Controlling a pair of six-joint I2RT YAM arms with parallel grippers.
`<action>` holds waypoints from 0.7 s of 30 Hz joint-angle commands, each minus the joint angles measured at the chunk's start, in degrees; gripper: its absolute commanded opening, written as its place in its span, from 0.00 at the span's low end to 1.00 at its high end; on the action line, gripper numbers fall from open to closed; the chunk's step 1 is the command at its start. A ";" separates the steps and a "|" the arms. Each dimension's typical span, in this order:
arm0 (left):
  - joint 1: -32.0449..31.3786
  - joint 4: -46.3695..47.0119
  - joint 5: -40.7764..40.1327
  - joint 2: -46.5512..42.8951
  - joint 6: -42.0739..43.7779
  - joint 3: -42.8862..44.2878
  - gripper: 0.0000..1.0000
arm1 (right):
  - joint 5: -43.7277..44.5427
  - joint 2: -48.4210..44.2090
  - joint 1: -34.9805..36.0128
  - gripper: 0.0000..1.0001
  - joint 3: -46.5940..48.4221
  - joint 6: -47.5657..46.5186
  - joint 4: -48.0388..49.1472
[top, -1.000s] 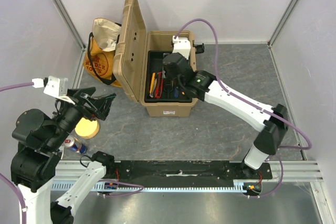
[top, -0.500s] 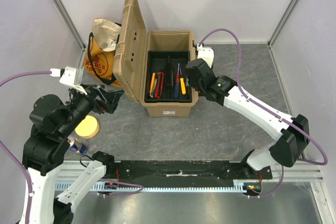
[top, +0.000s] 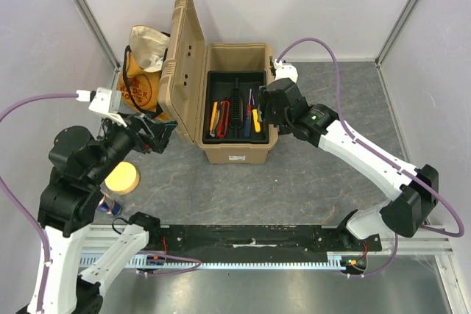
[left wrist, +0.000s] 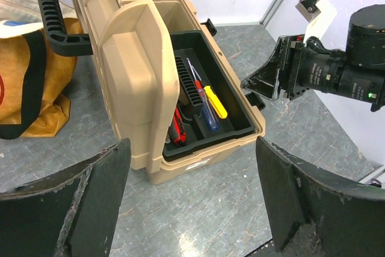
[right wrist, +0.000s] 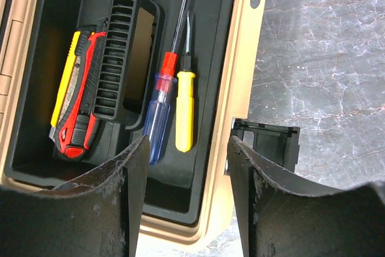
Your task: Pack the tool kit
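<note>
The tan toolbox (top: pixel 237 148) stands open at the back, its lid (top: pixel 187 71) upright on the left. Its black tray (right wrist: pixel 198 179) holds a red knife, a yellow knife (right wrist: pixel 77 97), a blue screwdriver (right wrist: pixel 157 115) and a yellow screwdriver (right wrist: pixel 184 109). My right gripper (top: pixel 266 112) is open and empty; in the right wrist view (right wrist: pixel 186 148) it straddles the box's right rim (right wrist: pixel 231 58). My left gripper (top: pixel 158 135) is open and empty, left of the lid; in the left wrist view (left wrist: pixel 191 167) it faces the box's front corner (left wrist: pixel 180 170).
An orange-yellow cloth bag (top: pixel 143 79) sits behind the lid at the left. A round yellow disc (top: pixel 122 178) and a can (top: pixel 109 204) lie near my left arm. A black latch (right wrist: pixel 274 142) hangs on the box's right side. Walls close in on three sides.
My right gripper has come out of the tray and moved to the box's right rim. My left gripper has moved right toward the lid.
</note>
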 commanded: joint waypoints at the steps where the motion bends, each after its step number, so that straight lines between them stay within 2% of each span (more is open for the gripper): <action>1: 0.07 4.41 -0.03 3.04 -1.24 -0.58 0.89 | -0.70 -0.14 -1.01 0.61 3.04 -0.86 0.68; 8: 0.07 12.32 2.87 7.26 -1.15 -3.74 0.87 | -2.11 -4.97 -3.03 0.61 -1.26 0.81 1.65; 15: 0.07 15.93 6.47 10.96 -1.15 -2.51 0.60 | -3.25 -9.28 -5.85 0.61 -4.87 0.99 1.03; 21: 0.07 20.24 10.43 12.10 -2.82 -3.21 0.58 | -2.90 -12.80 -8.66 0.62 -7.68 2.04 0.69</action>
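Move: The near upper corner of the open lid is about 7 cm ahead of the left hand, 1 cm right and some 4 cm below it. From that hand, the tool tray lies about 17 cm ahead, 14 cm right and 26 cm down, and the orange bag 25 cm ahead, 10 cm left and well below. The near latch is roughly level with the right hand, 6 cm right and 10 cm below; the lid corner is about 20 cm to that hand's left, 8 cm back and 12 cm up. Bring the left gripper about 5 cm forward, sinking a little, onto the near end of the open lid, then ease it rightwards, narrowing the wide-open fingers by about a third around the lid's rim and swinging the lid towards the box. Meanwhile draw the right hand, fingers still half open, about 6 cm right and slightly up, away from the tray to above the near latch. ##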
